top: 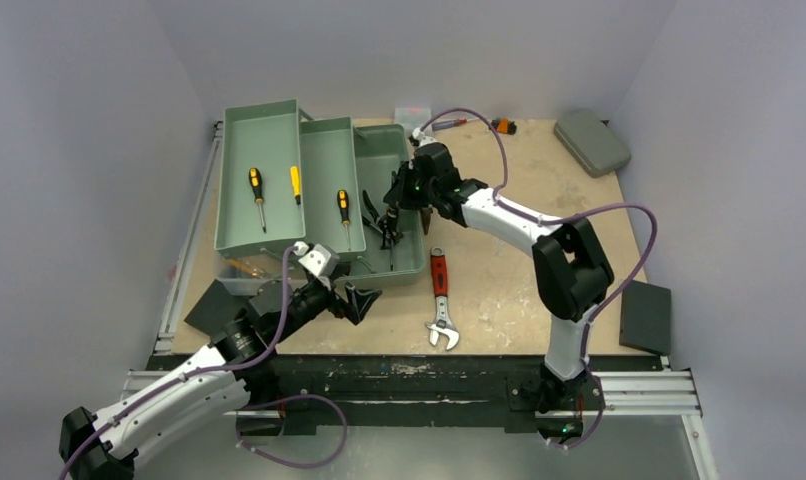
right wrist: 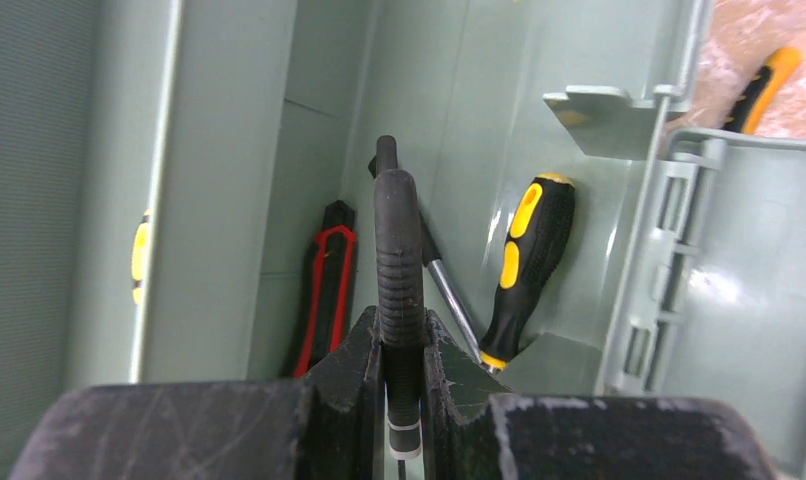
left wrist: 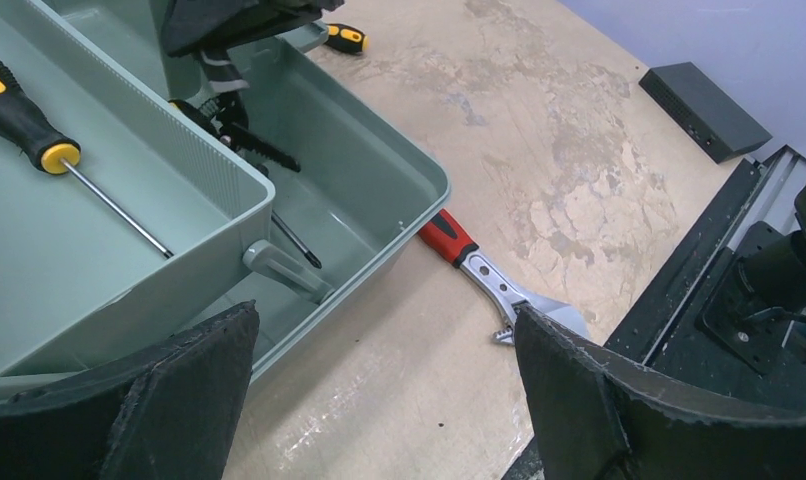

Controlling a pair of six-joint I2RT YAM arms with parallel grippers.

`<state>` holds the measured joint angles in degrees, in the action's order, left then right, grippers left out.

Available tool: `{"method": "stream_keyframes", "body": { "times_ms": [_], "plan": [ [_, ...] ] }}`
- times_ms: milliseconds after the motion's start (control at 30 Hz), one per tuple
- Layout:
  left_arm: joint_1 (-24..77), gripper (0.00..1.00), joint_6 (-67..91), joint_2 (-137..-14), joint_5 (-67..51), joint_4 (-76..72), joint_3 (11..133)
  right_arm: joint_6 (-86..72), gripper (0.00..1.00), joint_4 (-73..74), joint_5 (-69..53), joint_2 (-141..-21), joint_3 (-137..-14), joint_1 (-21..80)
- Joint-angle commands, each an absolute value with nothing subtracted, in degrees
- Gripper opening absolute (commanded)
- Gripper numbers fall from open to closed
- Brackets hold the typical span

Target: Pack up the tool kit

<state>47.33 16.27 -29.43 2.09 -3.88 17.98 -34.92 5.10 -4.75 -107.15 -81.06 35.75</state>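
The grey-green tool kit (top: 377, 150) stands open on the table with its two trays folded out to the left. Yellow-and-black screwdrivers (top: 257, 190) lie in the trays. My right gripper (top: 392, 214) reaches down into the deep base, shut on a black ribbed tool handle (right wrist: 399, 250). Below it in the base lie a red-and-black knife (right wrist: 324, 290) and another screwdriver (right wrist: 527, 255). My left gripper (left wrist: 386, 325) hangs open and holds nothing, over bare table beside the box's front corner (left wrist: 424, 205). A red-handled adjustable wrench (top: 440, 298) lies on the table right of the box.
A small flat grey case (top: 591, 141) sits at the back right corner. A black block (top: 646, 315) lies at the right edge and a dark flat piece (top: 211, 306) at the front left. Small orange and red items (top: 501, 125) lie along the back edge.
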Motion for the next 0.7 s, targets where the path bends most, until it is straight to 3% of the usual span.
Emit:
{"method": "stream_keyframes", "body": {
  "times_ms": [0,133,333,667],
  "plan": [
    [47.57,0.95,15.05,-29.89,1.18,-7.16,18.18,-35.35,0.00,1.47,-9.84,-110.30,-86.41,36.23],
    [47.60,0.95,14.85,-29.73,1.48,-6.95,18.19,-35.29,0.08,0.37,-13.59,-111.86,-87.02,36.35],
    [47.56,0.95,14.85,-30.14,1.43,-6.83,18.03,-33.34,0.51,4.96,-12.69,-108.97,-87.38,36.36],
    [47.55,0.95,15.03,-28.94,1.46,-6.33,17.82,-24.02,0.65,17.55,5.36,-93.64,-84.36,35.96]
  ]
}}
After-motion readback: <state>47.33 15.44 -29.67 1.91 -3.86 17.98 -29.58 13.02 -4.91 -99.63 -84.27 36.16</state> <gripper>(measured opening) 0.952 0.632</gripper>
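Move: The right hand still holds the pliers by a handle, jaws trailing back towards the robot. Their spot on the box floor is about 3 cm back from this hand, 2 cm to its left and 6 cm below. The yellow-black screwdriver lies some 3 cm to the right of that spot, the red knife about 4 cm to its left, and the adjustable wrench 12 cm to its right and 12 cm nearer the robot. From the left hand the spot is roughly 18 cm ahead, 2 cm right and 10 cm below. Still pinching the pliers, the right hand lowers them about 4 cm into the deep part of the box beside the screwdriver, easing some 2 cm left. At the bottom its fingers open and let go, to a bit over half wide; the empty hand then climbs about 10 cm, drifting to the right and clear of the tools. ##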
